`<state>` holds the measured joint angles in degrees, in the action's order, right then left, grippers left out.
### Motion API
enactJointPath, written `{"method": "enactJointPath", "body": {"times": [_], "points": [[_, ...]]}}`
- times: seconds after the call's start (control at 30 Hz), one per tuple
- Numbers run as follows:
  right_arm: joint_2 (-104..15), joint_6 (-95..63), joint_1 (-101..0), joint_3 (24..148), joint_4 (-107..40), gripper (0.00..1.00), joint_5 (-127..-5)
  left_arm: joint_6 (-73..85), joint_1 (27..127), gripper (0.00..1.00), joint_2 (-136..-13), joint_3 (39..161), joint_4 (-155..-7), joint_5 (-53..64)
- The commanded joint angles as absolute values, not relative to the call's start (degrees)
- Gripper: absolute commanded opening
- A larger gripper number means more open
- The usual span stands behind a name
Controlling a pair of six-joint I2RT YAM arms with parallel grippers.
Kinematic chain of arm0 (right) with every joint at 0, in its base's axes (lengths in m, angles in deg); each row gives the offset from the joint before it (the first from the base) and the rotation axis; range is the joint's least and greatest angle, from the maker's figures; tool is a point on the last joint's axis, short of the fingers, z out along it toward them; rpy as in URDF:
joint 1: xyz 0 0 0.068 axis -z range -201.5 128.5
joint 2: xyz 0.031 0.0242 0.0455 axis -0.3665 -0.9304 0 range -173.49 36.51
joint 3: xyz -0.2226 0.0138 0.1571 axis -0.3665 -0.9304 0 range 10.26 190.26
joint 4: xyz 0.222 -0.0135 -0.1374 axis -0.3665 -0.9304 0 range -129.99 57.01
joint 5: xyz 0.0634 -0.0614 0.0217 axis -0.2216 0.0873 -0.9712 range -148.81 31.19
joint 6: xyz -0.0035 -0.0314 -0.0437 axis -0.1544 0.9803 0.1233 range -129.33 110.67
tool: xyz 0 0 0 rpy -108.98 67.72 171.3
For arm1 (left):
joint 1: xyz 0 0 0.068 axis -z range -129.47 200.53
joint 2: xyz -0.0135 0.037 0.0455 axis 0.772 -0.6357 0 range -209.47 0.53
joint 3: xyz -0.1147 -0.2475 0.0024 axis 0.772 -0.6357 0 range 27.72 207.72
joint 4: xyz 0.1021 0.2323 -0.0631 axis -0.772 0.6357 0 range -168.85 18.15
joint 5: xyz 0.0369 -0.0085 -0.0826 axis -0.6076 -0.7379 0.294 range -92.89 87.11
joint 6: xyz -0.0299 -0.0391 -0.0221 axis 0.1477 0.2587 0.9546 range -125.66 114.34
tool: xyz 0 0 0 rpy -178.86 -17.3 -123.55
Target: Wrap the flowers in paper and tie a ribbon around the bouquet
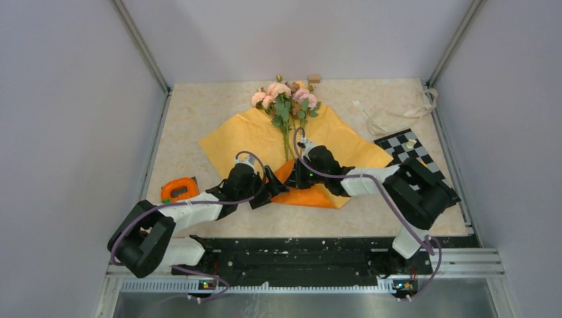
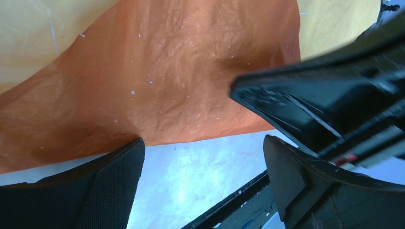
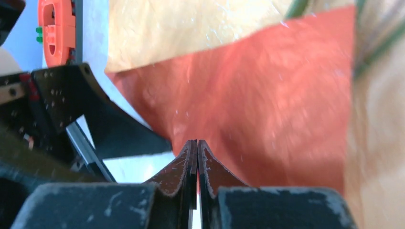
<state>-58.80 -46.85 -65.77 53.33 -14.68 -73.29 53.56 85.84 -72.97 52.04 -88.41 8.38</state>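
The paper [image 1: 252, 136] lies spread on the table, pale face up, with the flowers [image 1: 285, 99] along its middle, blooms at the far end. A near flap is turned up, showing its glossy orange face [image 2: 167, 71]. My right gripper [image 1: 299, 177] is shut and empty; its fingertips [image 3: 197, 142] are over the orange sheet [image 3: 267, 86]. Blurred green stems [image 3: 382, 43] show behind it. My left gripper [image 1: 273, 182] stands wide open just left of the flap, with only bare table between its fingers [image 2: 203, 143]. The ribbon [image 1: 397, 112] lies loose at the far right.
A small orange-and-green object [image 1: 179, 190] sits at the near left, also in the right wrist view [image 3: 55, 28]. A black-and-white checkerboard [image 1: 411, 149] lies at the right beside the paper. A small wooden block [image 1: 314, 78] rests beyond the blooms. Metal rails border the table.
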Motion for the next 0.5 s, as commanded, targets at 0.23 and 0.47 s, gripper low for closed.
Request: {"method": "enactJointPath", "body": {"times": [0.23, 0.47], "points": [[-75.7, -49.6, -66.4, 61.9, -5.2, 0.02, -79.8, 54.8, 86.5, 0.99, -72.7, 49.0, -86.0, 6.3], [-74.6, -47.3, -66.4, 59.9, -8.3, 0.02, -75.8, 53.3, 85.8, 0.99, -63.1, 50.1, -67.6, -9.8]]}}
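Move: The spot to hold lies near the left end of the folded orange flap, about 4 cm left, 2 cm ahead and 4 cm below the closed right fingertips. The flap's tip is some 14 cm ahead of this hand and 1 cm right; its front fold is 6 cm back and 6 cm right, both about 5 cm lower. From the wide-open left gripper, that spot is roughly 2 cm ahead, 1 cm right and 3 cm below. Bring the closed right fingertips left and down, about 4 cm each way and slightly forward, onto the left part of the orange flap, then hold them there, pressing on the paper. Once they have settled, start drawing the left gripper away to the left, just under 2 cm, fingers kept wide open. ##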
